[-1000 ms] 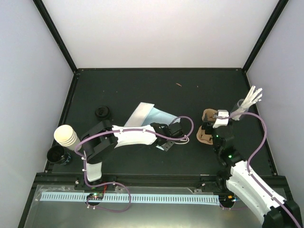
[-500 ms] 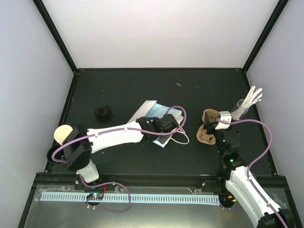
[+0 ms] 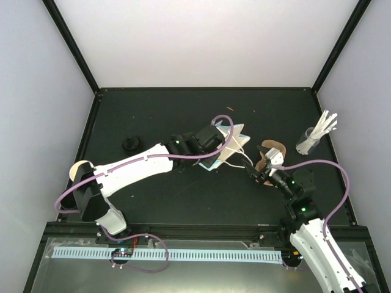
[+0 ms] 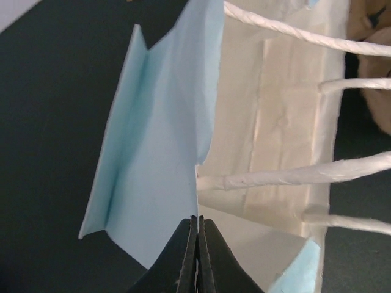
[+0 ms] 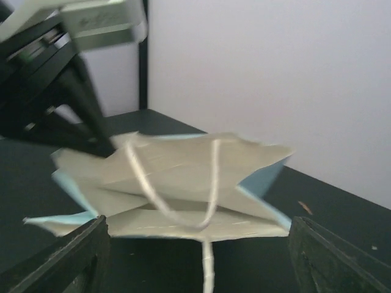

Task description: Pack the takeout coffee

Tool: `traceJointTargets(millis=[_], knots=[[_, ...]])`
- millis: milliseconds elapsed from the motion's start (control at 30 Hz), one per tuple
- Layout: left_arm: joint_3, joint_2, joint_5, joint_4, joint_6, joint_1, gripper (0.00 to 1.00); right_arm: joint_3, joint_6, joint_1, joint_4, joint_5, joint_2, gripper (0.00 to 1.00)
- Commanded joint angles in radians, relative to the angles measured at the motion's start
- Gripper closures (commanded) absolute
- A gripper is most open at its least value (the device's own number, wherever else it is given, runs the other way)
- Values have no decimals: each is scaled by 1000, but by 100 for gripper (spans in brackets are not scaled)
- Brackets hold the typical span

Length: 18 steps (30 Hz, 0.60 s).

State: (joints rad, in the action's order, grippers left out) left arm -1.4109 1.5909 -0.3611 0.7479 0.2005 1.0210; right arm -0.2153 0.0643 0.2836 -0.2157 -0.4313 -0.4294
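Observation:
The brown pulp cup carrier (image 3: 274,148) lies right of centre, and its edge shows in the left wrist view (image 4: 377,101). A cream cup (image 3: 78,170) stands at the far left, half hidden by the left arm. A black lid (image 3: 130,144) lies on the mat behind it. My left gripper (image 3: 219,148) is shut on the side edge of the light-blue paper bag (image 3: 231,141), with the jaws (image 4: 197,224) pinching the blue paper (image 4: 159,152). My right gripper (image 3: 252,173) is open and faces the bag's mouth (image 5: 183,177), its fingers (image 5: 79,256) apart on both sides.
A clear glass of white sticks (image 3: 311,139) stands at the right edge of the mat. The bag's white handles (image 4: 293,177) hang loose toward the carrier. White walls close in the mat on three sides.
The left gripper shut on the bag and carried it right, raising it toward the carrier. The right gripper swung left from the carrier to face the bag's mouth.

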Motion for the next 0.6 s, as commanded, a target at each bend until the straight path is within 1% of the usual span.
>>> traceJointTargets(millis=[0,100,200,300,433,567], knots=[[-85,-38,28,36,-49,-1,98,-5,22,0,78,-152,29,21],[-91,-43,62,22,-50,-1,98,-5,35,4,67,-233,3,29],[-95,-34,84,13,-53,-1,98,-23,34,18,65,-268,-28,32],[-104,-17,94,23,-52,-1,98,-44,23,35,77,-248,-30,33],[-106,-11,121,18,-55,-1,98,-66,-71,45,84,-160,-69,43],[-108,-18,158,3,-58,-1,99,-77,-74,44,99,-149,-136,52]])
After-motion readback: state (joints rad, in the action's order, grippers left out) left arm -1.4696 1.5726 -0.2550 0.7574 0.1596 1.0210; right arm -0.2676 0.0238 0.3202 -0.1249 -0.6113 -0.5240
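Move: Near right handle loop of the paper bag: about 4 cm to the left of the right hand, 2 cm ahead and slightly lower. The bag's open mouth lies beyond it, roughly 9 cm left of the right hand and 4 cm ahead at about its height, and the cup carrier sits on the table some 6 cm to its right, 20 cm below. From the left hand, which already pinches the bag's rim, that loop is about 7 cm right, 2 cm back and a little below. Swinging in to the bag's near handle, the open right hand slides left and back about 3 cm each, sinking some 2 cm and turning roughly 10 degrees counter-clockwise, then eases a little forward as its fingers close partway around the cord. The left hand keeps its pinch on the rim, lifting the bag about 2.5 cm, then drifting right and back. ##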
